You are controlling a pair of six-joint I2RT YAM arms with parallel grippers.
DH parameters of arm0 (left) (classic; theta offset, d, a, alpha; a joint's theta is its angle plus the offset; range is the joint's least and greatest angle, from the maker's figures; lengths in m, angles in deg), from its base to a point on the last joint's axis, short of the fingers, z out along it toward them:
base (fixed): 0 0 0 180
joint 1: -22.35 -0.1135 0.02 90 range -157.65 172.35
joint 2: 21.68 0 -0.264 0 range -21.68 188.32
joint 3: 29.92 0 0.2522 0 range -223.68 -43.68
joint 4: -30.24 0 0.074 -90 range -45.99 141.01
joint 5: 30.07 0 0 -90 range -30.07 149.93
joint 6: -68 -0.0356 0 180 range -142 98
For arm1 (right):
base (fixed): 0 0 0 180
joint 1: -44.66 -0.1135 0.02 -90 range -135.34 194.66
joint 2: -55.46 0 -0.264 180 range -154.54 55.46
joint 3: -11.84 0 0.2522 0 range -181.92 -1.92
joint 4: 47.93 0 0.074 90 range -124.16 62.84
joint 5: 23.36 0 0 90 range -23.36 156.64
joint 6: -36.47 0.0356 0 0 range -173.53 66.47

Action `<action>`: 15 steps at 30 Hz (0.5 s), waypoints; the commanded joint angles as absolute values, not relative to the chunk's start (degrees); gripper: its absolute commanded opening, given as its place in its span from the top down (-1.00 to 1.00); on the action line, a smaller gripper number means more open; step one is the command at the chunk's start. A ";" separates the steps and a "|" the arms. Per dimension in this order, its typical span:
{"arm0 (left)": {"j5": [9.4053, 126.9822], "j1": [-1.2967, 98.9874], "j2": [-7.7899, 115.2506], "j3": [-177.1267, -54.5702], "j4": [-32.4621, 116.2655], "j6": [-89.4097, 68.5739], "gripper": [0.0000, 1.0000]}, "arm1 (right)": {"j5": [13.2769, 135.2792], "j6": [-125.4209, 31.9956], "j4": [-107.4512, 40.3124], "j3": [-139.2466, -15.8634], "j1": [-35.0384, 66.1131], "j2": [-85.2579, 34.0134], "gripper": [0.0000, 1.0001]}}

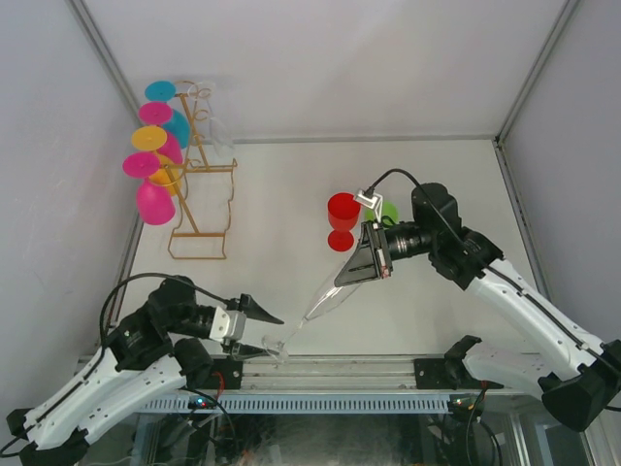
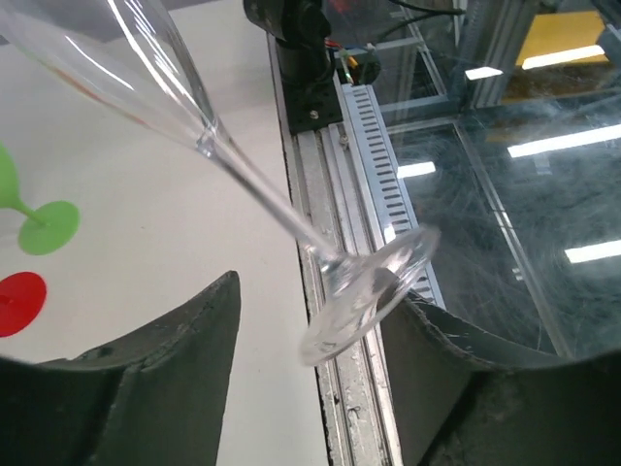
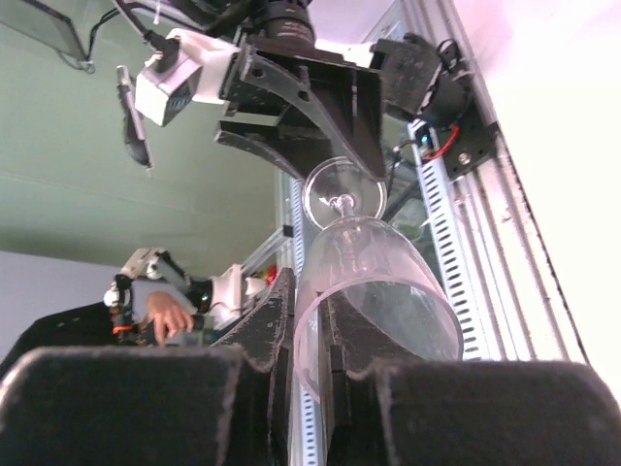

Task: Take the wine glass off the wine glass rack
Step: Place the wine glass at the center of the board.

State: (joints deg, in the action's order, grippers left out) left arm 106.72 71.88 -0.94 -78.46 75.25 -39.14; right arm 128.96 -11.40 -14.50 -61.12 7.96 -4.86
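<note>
A clear wine glass (image 1: 325,299) hangs tilted over the table's near edge, well away from the gold wine glass rack (image 1: 199,175) at the back left. My right gripper (image 1: 361,267) is shut on the bowl's rim, with the wall pinched between its fingers (image 3: 277,325). In the right wrist view the bowl (image 3: 388,282) runs away from the camera toward the foot. My left gripper (image 2: 320,359) stands open around the glass foot (image 2: 369,301). The foot lies against the right finger's tip, and the left finger is well apart from it.
Several coloured glasses (image 1: 155,160) hang on the rack's left side. A red glass (image 1: 342,216) and a green glass (image 1: 390,210) stand on the table behind my right gripper. The metal rail (image 2: 335,194) and the right arm's base (image 2: 301,58) line the near edge.
</note>
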 commanded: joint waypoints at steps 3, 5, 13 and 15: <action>102.79 71.58 -4.65 -82.36 73.15 -38.58 -0.49 | 118.90 -16.72 -10.26 -64.41 7.66 -0.41 1.00; 101.96 71.56 -5.62 -82.35 73.16 -38.46 -0.53 | 115.63 -17.80 -8.26 -64.74 7.58 0.54 1.00; 92.29 71.56 -7.35 -81.39 66.93 -34.80 -0.99 | 92.36 -25.62 11.76 -70.78 6.96 1.54 1.00; 86.70 71.56 -7.14 -80.20 62.86 -31.38 -1.00 | 85.11 -26.89 16.67 -72.19 6.21 1.35 1.00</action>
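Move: About 20 cm ahead of the right hand, which already holds the clear wine glass by its bowl, lies the board's centre, some 31 cm below. The red glass stands right there, 20 cm ahead and 2 cm to the right; the green one is 18 cm ahead and 11 cm right, both about 24 cm lower. From the left hand the centre is some 26 cm ahead and 11 cm right, and the clear glass's foot sits 2 cm back, 1 cm right, between its parted fingers. Carrying the clear wine glass away from the left gripper, the right hand speeds up forward and to its right, about 5 cm in all and sinking slightly, towards the red and green glasses. It swings some 20 degrees clockwise and dips its fingertips while keeping its pinch on the bowl. The left hand spreads its already parted fingers fully and backs off upward about 3 cm, then a little forward. ##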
